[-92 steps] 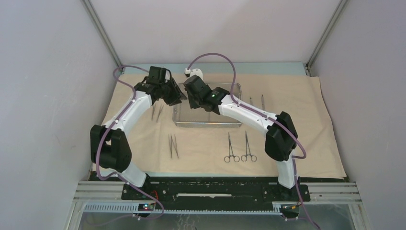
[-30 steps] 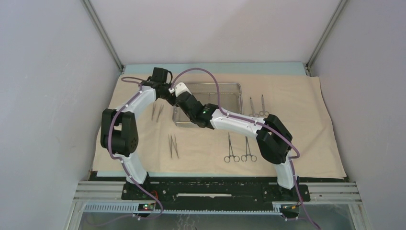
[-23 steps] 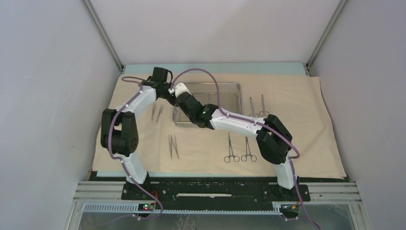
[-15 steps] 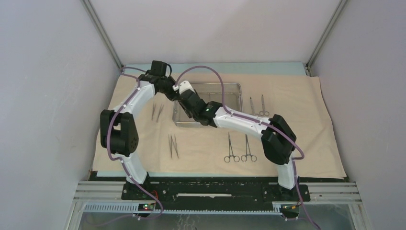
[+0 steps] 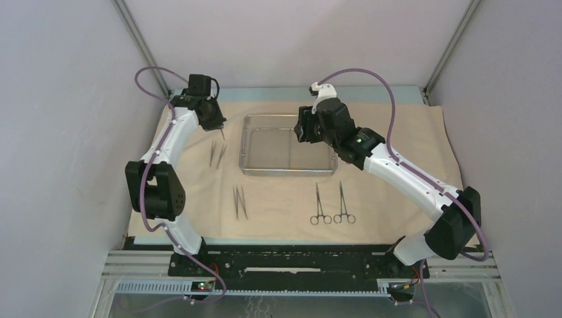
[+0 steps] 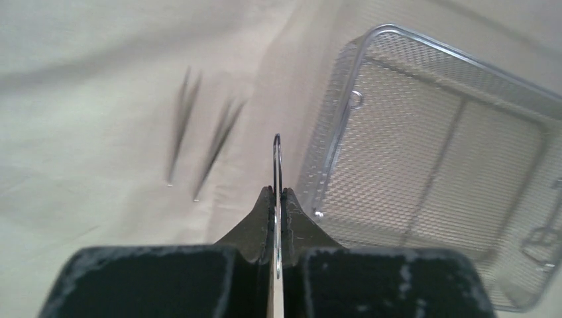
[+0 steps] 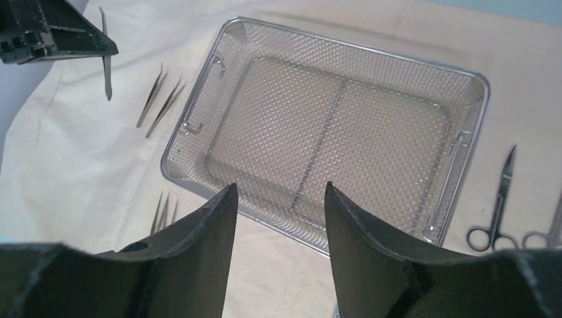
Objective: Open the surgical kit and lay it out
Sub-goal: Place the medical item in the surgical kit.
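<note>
The beige wrapping cloth (image 5: 397, 132) lies spread over the table. On it stands the steel mesh tray (image 5: 288, 172), with nothing inside it. My left gripper (image 5: 217, 126) hangs left of the tray's far corner, shut on slim steel tweezers (image 6: 277, 159) that stick out past its fingertips. The same held tweezers (image 7: 106, 66) point down in the right wrist view. My right gripper (image 7: 278, 189) hovers open over the tray (image 7: 331, 126), nothing between its fingers. Two tweezers (image 5: 217, 154) lie left of the tray.
More tweezers (image 5: 240, 202) and two ring-handled forceps (image 5: 331, 205) lie on the cloth in front of the tray. Scissors (image 7: 500, 199) lie to the tray's right. Grey walls close in the left, back and right sides.
The two grippers met at the tray's left far corner. My left one shut on the tweezers and drew away to the left. My right one opened and swung back right over the tray.
</note>
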Motion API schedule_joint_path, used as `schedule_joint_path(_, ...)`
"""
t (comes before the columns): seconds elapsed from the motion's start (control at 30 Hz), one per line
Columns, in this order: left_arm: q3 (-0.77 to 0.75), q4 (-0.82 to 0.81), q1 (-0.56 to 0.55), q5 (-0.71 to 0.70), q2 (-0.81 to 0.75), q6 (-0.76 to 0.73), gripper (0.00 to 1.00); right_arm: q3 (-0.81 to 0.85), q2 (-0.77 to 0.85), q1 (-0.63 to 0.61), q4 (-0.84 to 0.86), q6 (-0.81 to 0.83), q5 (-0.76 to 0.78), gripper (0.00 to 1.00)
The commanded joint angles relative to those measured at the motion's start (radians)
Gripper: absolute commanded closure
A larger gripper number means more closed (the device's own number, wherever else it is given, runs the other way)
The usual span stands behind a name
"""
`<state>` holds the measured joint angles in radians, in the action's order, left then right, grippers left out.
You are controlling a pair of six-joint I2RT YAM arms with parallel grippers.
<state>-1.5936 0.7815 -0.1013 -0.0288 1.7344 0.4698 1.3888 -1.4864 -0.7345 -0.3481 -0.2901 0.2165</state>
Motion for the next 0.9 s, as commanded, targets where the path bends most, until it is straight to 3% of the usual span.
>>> schedule_joint_path(0.0,-0.040,0.018,-0.002,-0.132,0.029,-0.171,1.00,-0.039,0.058,0.012,0.015,-0.061,-0.088,0.41)
schedule_joint_path(0.27,-0.017,-0.020,-0.006,-0.162,0.129,-0.260,0.94,-0.047,0.094,0.040,0.026,-0.060,-0.126,0.41)
schedule_joint_path(0.87,0.038,-0.088,-0.061,-0.097,0.298,-0.290,0.96,-0.046,0.091,0.119,0.033,-0.080,-0.181,0.41)
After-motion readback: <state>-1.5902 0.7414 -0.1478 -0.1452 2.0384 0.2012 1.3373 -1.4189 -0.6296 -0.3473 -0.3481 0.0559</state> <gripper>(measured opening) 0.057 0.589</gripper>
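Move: I hold a pair of tweezers in my left hand, high over the free strip of cloth where they go. That spot is almost straight below, some 17 cm down and 1 cm back. The nearer laid-out tweezers lie about 4 cm to my left and 3 cm back, the outer tweezers some 7 cm left and 2 cm back, and the tray's middle 19 cm right and 1 cm ahead. From my empty right hand the spot is roughly 20 cm left, 7 cm ahead and 26 cm below. I lower my left hand some 12 cm towards the bare cloth between the laid-out tweezers and the tray, first bowing about 3 cm left, then coming back right most of that. As it sinks, the wrist tips the fingers about 15 degrees steeper, raises its left side and turns a little clockwise; the fingers keep their pinch on the tweezers. My right hand stays open and high, easing about 2 cm right, away from the spot. ##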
